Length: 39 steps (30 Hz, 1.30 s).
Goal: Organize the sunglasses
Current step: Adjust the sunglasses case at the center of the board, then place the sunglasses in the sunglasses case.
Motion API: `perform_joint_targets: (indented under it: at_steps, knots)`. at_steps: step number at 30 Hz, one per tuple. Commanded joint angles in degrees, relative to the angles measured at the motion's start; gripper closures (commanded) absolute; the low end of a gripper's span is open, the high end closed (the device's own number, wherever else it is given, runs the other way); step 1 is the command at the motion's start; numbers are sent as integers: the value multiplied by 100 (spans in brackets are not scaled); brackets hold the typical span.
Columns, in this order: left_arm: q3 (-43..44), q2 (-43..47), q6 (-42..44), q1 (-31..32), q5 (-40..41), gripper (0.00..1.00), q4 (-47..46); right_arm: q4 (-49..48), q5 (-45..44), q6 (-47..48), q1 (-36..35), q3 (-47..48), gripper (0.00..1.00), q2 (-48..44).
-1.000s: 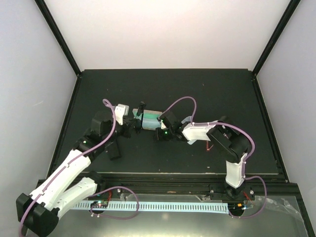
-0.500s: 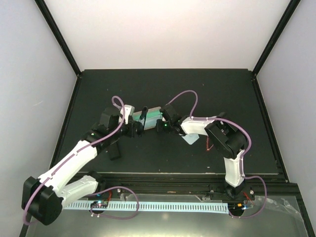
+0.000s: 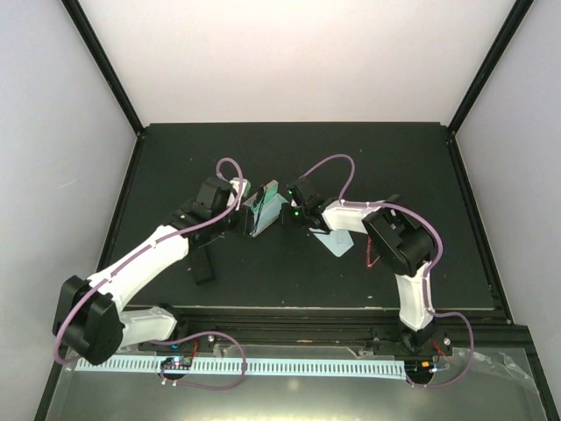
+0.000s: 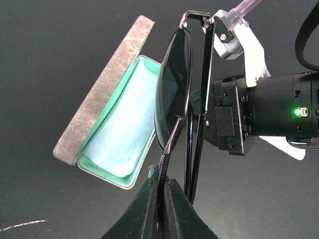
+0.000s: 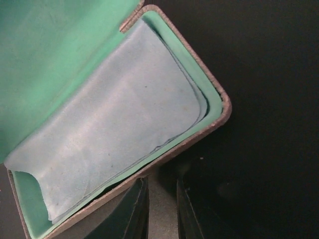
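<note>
My left gripper (image 4: 160,174) is shut on one temple arm of the black sunglasses (image 4: 172,84), which stand upright on edge with the dark lens facing the case. Just left of them lies the open beige case (image 4: 107,84), lined green, with a light blue cloth (image 4: 124,129) inside. In the right wrist view the case (image 5: 219,114) fills the frame, and my right gripper (image 5: 162,199) is just outside its beige outer wall. From above, case (image 3: 263,209) and sunglasses (image 3: 249,213) sit between both grippers. The red sunglasses (image 3: 372,256) lie beside the right arm.
A black oblong case (image 3: 203,264) lies by the left arm. A second light blue cloth (image 3: 338,246) lies flat under the right forearm. The right arm's wrist (image 4: 269,112) is close beside the held sunglasses.
The left arm has swung right and forward, bringing the black sunglasses up against the case. The case has turned from lying crosswise to a diagonal, and the right gripper has moved with it.
</note>
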<state>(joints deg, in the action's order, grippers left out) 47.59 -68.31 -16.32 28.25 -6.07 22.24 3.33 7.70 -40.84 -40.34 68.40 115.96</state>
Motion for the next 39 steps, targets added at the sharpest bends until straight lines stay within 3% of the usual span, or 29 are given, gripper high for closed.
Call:
perform_joint_targets:
  at_steps: [1,15,21,39]
  knots:
    - [543,-319,187,260,603,98,352,-107,-8,-6,55,-240,80,-141]
    - [1318,-1637,708,555,1503,99,625,-333,345,-298,92,-1327,80,-1230]
    - [1392,-2031,884,556,1707,98,485,-286,822,-153,38,-994,80,-1145]
    - [1551,-2571,1230,572,1931,99,267,-225,929,-234,21,364,83,-39]
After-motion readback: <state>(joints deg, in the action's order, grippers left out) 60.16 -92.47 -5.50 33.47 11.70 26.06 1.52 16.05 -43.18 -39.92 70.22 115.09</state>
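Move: Some 6 cm ahead of the left hand, 4 cm to its right and 15 cm below is the open case's tray, for which the sunglasses are meant; its lid lies about 5 cm left of the tray and 1 cm farther out. From the right hand the tray's middle is roughly 5 cm left, 1 cm back and 1 cm lower. The blue cloth lies about 13 cm right of the right hand and 9 cm back. Lowering the still-pinched sunglasses towards the open tray, the left hand sinks about 7 cm and goes 5 cm forward, its left side rolling up some 25 degrees. The right hand, its fingers slightly parted beside the tray's outer wall, draws back and right along it, then rises while swinging forward and left, and dips again at the tray's near long rim. ##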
